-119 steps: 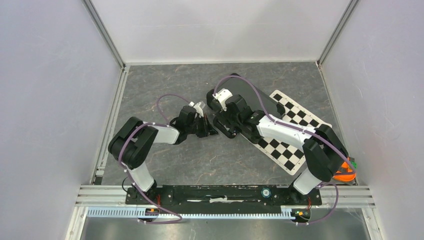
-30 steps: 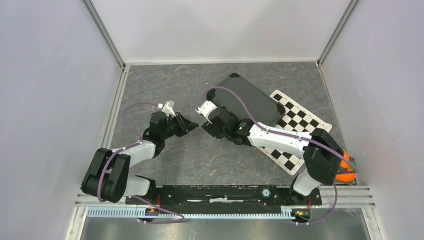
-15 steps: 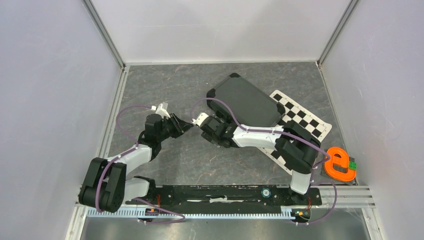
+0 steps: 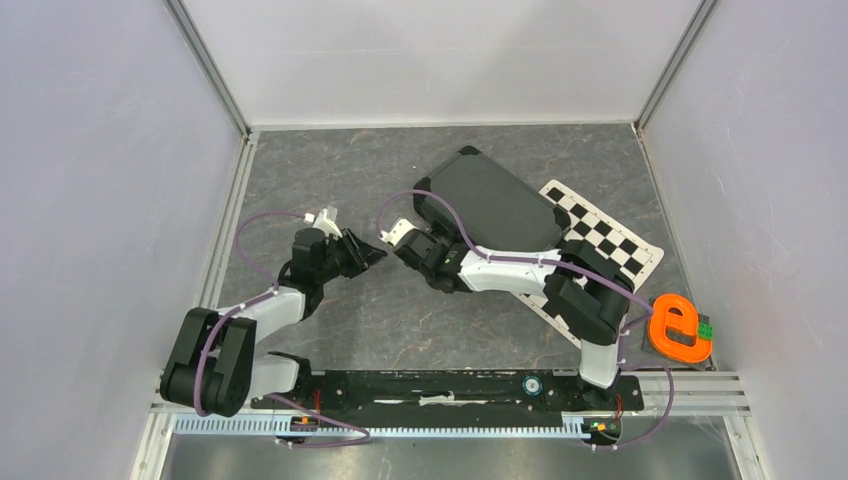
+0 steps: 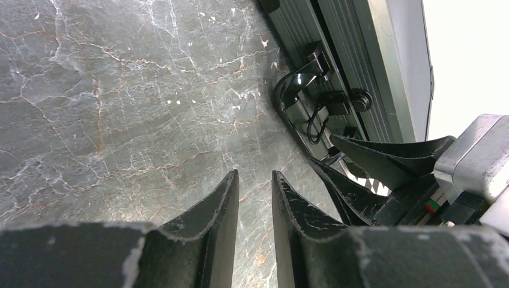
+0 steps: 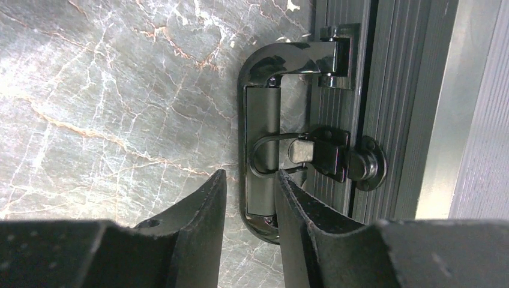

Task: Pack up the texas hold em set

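The black hard case (image 4: 490,205) lies closed on the marble table, one end resting on the checkered mat. Its metal handle (image 6: 263,144) and a latch (image 6: 327,153) show on the case's side in the right wrist view. They show again in the left wrist view as the handle (image 5: 294,90) and latch (image 5: 336,102). My right gripper (image 6: 249,183) is open with narrowed jaws, its tips just short of the handle and gripping nothing. My left gripper (image 5: 255,180) hovers over bare marble left of the case, slightly open and empty. Seen from above, the left gripper (image 4: 375,255) and right gripper (image 4: 410,250) nearly face each other.
A black-and-white checkered mat (image 4: 600,235) lies right of the case. An orange ring-shaped toy (image 4: 680,328) sits at the near right corner. White walls enclose the table, and a metal rail (image 4: 440,385) carrying the arm bases runs along the near edge.
The right arm has folded its elbow inward, uncovering the orange toy, and its jaws have narrowed. Its gripper shifted slightly left. The left arm has risen and moved left, and its jaws have opened slightly.
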### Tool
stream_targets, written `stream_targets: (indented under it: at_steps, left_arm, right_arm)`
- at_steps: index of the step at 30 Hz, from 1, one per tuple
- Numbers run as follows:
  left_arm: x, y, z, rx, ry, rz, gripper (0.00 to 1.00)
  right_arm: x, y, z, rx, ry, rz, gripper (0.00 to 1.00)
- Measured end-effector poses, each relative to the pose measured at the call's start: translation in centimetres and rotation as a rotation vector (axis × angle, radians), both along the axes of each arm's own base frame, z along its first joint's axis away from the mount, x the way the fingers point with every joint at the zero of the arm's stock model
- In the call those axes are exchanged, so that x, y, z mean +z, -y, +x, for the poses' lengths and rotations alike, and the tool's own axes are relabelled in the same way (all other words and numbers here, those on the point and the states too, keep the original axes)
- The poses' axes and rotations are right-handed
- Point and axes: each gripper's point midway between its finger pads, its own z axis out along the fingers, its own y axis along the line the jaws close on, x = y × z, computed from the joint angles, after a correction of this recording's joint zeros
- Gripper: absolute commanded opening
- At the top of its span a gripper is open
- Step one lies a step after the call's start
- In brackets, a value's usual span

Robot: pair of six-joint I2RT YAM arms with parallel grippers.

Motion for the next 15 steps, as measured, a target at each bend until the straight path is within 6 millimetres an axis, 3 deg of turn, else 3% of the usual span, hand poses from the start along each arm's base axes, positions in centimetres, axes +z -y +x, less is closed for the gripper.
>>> stream_targets:
  at_steps: [4, 8, 10, 13, 15]
  left_arm:
    - [-0.3, 0.0, 0.0, 0.000, -0.009, 0.002, 0.35]
    - [-0.3, 0.0, 0.0, 0.000, -0.008, 0.002, 0.42]
    - [-0.3, 0.0, 0.0, 0.000, -0.008, 0.003, 0.59]
    - [-0.3, -0.1, 0.0, -0.001, -0.001, 0.011, 0.99]
    - [0.0, -0.2, 0.1, 0.001, 0.013, 0.014, 1.00]
  right_arm:
    - [-0.3, -0.2, 0.2, -0.002, 0.002, -0.009, 0.38]
    - [-1.0, -0.1, 0.2, 0.000, -0.006, -0.028, 0.31]
    - [-1.3, -0.1, 0.2, 0.002, -0.008, -0.036, 0.24]
    - [-1.2, -0.1, 0.5, -0.002, 0.004, -0.046, 0.10]
    - [-1.0, -0.2, 0.6, -0.003, 0.012, -0.047, 0.07]
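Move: The closed case's latch lies just by the right fingertips, about 3 cm ahead, 2 cm to their right and 2 cm below. The black handle's middle is roughly 2 cm ahead, 1 cm right and 2 cm below the right hand; the case's middle is about 9 cm ahead, 10 cm right and 1 cm lower. From the left hand the latch is some 3 cm ahead, 11 cm to the right and 5 cm below. Down by only about 1 cm, easing slightly forward, the right hand settles closer over the handle and latch while its fingers shut from partly open to nearly closed, beside the latch's wire loop; whether they touch it can't be seen. The left hand stays in place and spreads its empty fingers from a third open to almost fully open. ##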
